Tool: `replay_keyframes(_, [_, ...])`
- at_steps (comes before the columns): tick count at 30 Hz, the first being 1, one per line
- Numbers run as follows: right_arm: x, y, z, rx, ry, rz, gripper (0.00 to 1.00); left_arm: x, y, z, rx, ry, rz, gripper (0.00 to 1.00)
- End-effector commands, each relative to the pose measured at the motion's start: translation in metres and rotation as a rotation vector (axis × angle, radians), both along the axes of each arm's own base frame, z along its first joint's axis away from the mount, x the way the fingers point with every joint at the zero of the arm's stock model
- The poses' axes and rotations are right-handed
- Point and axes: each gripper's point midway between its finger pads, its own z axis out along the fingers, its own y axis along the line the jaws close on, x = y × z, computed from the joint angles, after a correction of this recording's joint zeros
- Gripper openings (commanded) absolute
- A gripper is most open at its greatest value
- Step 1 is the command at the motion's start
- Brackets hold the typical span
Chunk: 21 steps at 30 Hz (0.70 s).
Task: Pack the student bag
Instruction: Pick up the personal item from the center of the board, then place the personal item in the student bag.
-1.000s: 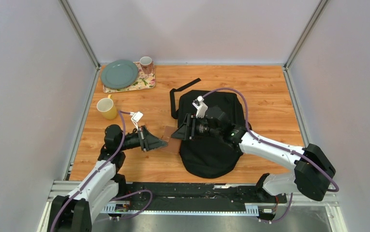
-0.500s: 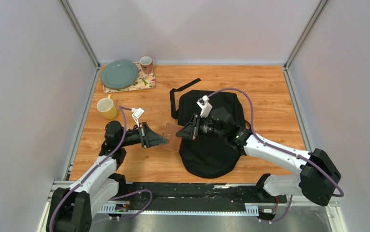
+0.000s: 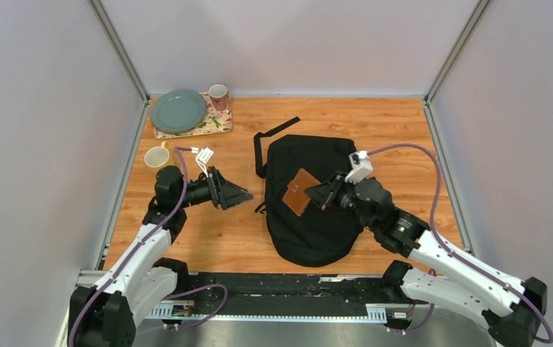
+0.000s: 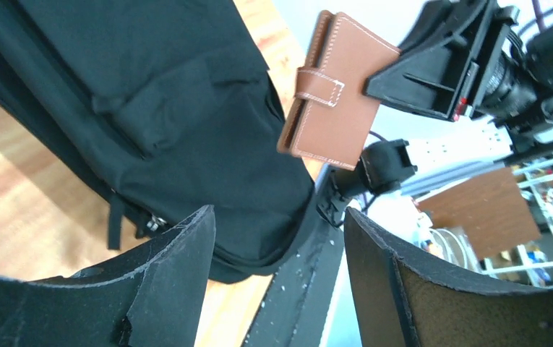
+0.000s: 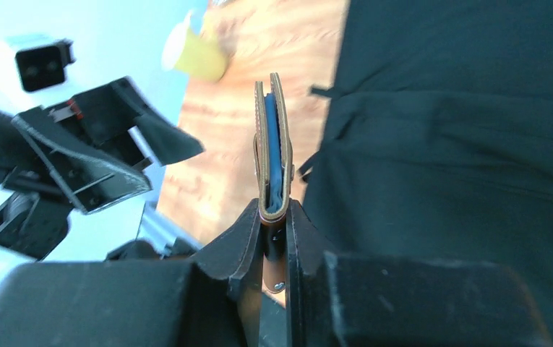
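Observation:
The student bag (image 3: pixel 309 217) is a large black backpack lying flat in the middle of the table, also seen in the left wrist view (image 4: pixel 150 94) and the right wrist view (image 5: pixel 461 144). A small brown wallet (image 3: pixel 299 191) hangs above its left half, pinched at one end by my right gripper (image 3: pixel 315 194), which is shut on it. The right wrist view shows the wallet (image 5: pixel 273 152) edge-on between the jaws of that gripper (image 5: pixel 275 213). My left gripper (image 3: pixel 241 195) stands open and empty just left of the bag, facing the wallet (image 4: pixel 338 90).
A yellow mug (image 3: pixel 157 157) stands behind the left arm. A green plate (image 3: pixel 178 110) and a pink mug (image 3: pixel 218 95) sit on a floral tray (image 3: pixel 212 126) at the back left. A black strap (image 3: pixel 277 130) trails from the bag's top.
The left gripper let go of the wallet, opened and moved slightly toward the back. The right gripper closed on the wallet and carried it right, over the bag.

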Motion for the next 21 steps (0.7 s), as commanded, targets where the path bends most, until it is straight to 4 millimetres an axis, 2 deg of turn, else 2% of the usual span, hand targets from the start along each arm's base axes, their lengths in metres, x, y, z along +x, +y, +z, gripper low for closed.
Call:
replay_keyframes(1, [0.020, -0.078, -0.022, -0.142, -0.023, -0.354, 0.00, 0.033, -0.002, 0.018, 0.098, -0.107, 0.068, 0.73])
replay_keyframes(2, [0.015, -0.091, -0.020, -0.131, -0.023, -0.389, 0.00, 0.038, -0.005, 0.021, 0.123, -0.123, 0.070, 0.74])
replay_keyframes(3, [0.016, -0.103, -0.020, -0.138, -0.029, -0.441, 0.00, 0.047, -0.007, 0.008, 0.190, -0.077, 0.096, 0.74])
replay_keyframes(4, [0.015, -0.111, -0.020, -0.134, -0.028, -0.469, 0.00, 0.059, -0.010, 0.026, 0.243, -0.171, 0.106, 0.74])
replay_keyframes(5, [0.011, -0.121, -0.021, -0.140, -0.025, -0.490, 0.00, 0.055, -0.024, 0.026, 0.287, -0.182, 0.072, 0.74])
replay_keyframes(6, [0.010, -0.128, -0.021, -0.134, -0.029, -0.519, 0.00, 0.065, -0.025, 0.009, 0.374, -0.137, 0.102, 0.75])
replay_keyframes(7, [0.009, -0.132, -0.020, -0.134, -0.030, -0.534, 0.00, 0.073, -0.031, 0.022, 0.392, -0.190, 0.099, 0.76])
replay_keyframes(8, [0.007, -0.138, -0.024, -0.149, -0.020, -0.549, 0.00, 0.071, -0.043, 0.022, 0.405, -0.197, 0.073, 0.76])
replay_keyframes(9, [0.006, -0.143, -0.021, -0.132, -0.026, -0.568, 0.00, 0.080, -0.048, 0.013, 0.439, -0.181, 0.081, 0.77])
replay_keyframes(10, [0.005, -0.146, -0.022, -0.134, -0.023, -0.577, 0.00, 0.087, -0.055, 0.022, 0.443, -0.213, 0.080, 0.77])
replay_keyframes(11, [0.004, -0.151, -0.023, -0.145, -0.018, -0.593, 0.00, 0.088, -0.062, 0.021, 0.456, -0.220, 0.065, 0.77])
replay_keyframes(12, [0.003, -0.153, -0.021, -0.137, -0.020, -0.599, 0.00, 0.096, -0.068, 0.010, 0.492, -0.219, 0.053, 0.77])
replay_keyframes(13, [0.002, -0.155, -0.020, -0.135, -0.020, -0.603, 0.00, 0.103, -0.074, 0.019, 0.490, -0.246, 0.047, 0.77])
replay_keyframes(14, [0.001, -0.159, -0.023, -0.151, -0.014, -0.615, 0.00, 0.109, -0.080, 0.004, 0.519, -0.223, 0.025, 0.77])
replay_keyframes(16, [-0.001, -0.162, -0.020, -0.145, -0.016, -0.622, 0.00, 0.116, -0.093, 0.007, 0.519, -0.267, -0.020, 0.77])
replay_keyframes(17, [-0.001, -0.165, -0.020, -0.151, -0.017, -0.629, 0.00, 0.122, -0.096, -0.008, 0.548, -0.247, -0.043, 0.77])
replay_keyframes(18, [-0.002, -0.166, -0.018, -0.148, -0.019, -0.629, 0.00, 0.127, -0.098, -0.014, 0.574, -0.271, -0.064, 0.77])
replay_keyframes(19, [-0.003, -0.167, -0.016, -0.146, -0.027, -0.628, 0.00, 0.136, -0.103, -0.005, 0.576, -0.300, -0.069, 0.77])
replay_keyframes(20, [-0.003, -0.168, -0.015, -0.145, -0.031, -0.629, 0.00, 0.140, -0.105, -0.023, 0.617, -0.261, -0.097, 0.77])
replay_keyframes(21, [-0.004, -0.169, -0.015, -0.146, -0.033, -0.628, 0.00, 0.145, -0.107, -0.025, 0.638, -0.286, -0.122, 0.77])
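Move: Over the backpack, the right hand already holds the brown wallet, its middle only 2 cm ahead and 3 cm left of the finger pads. The bag's middle lies some 19 cm below that hand, 8 cm ahead and 2 cm right. From the empty left hand it is about 19 cm right, 8 cm ahead and 17 cm below, the wallet 15 cm right and nearly level, and the bag's loose strap 27 cm ahead and 3 cm right. Carrying the wallet off sideways, the right hand sweeps about 16 cm to the right towards the backpack's right edge, sinks slightly, swings some 30 degrees clockwise and slows, its grip kept. The open left hand reaches forward about 12 cm and right 10 cm over the bag's left part, first rising, then dipping below its starting height as its fingers tip down some 30 degrees. ##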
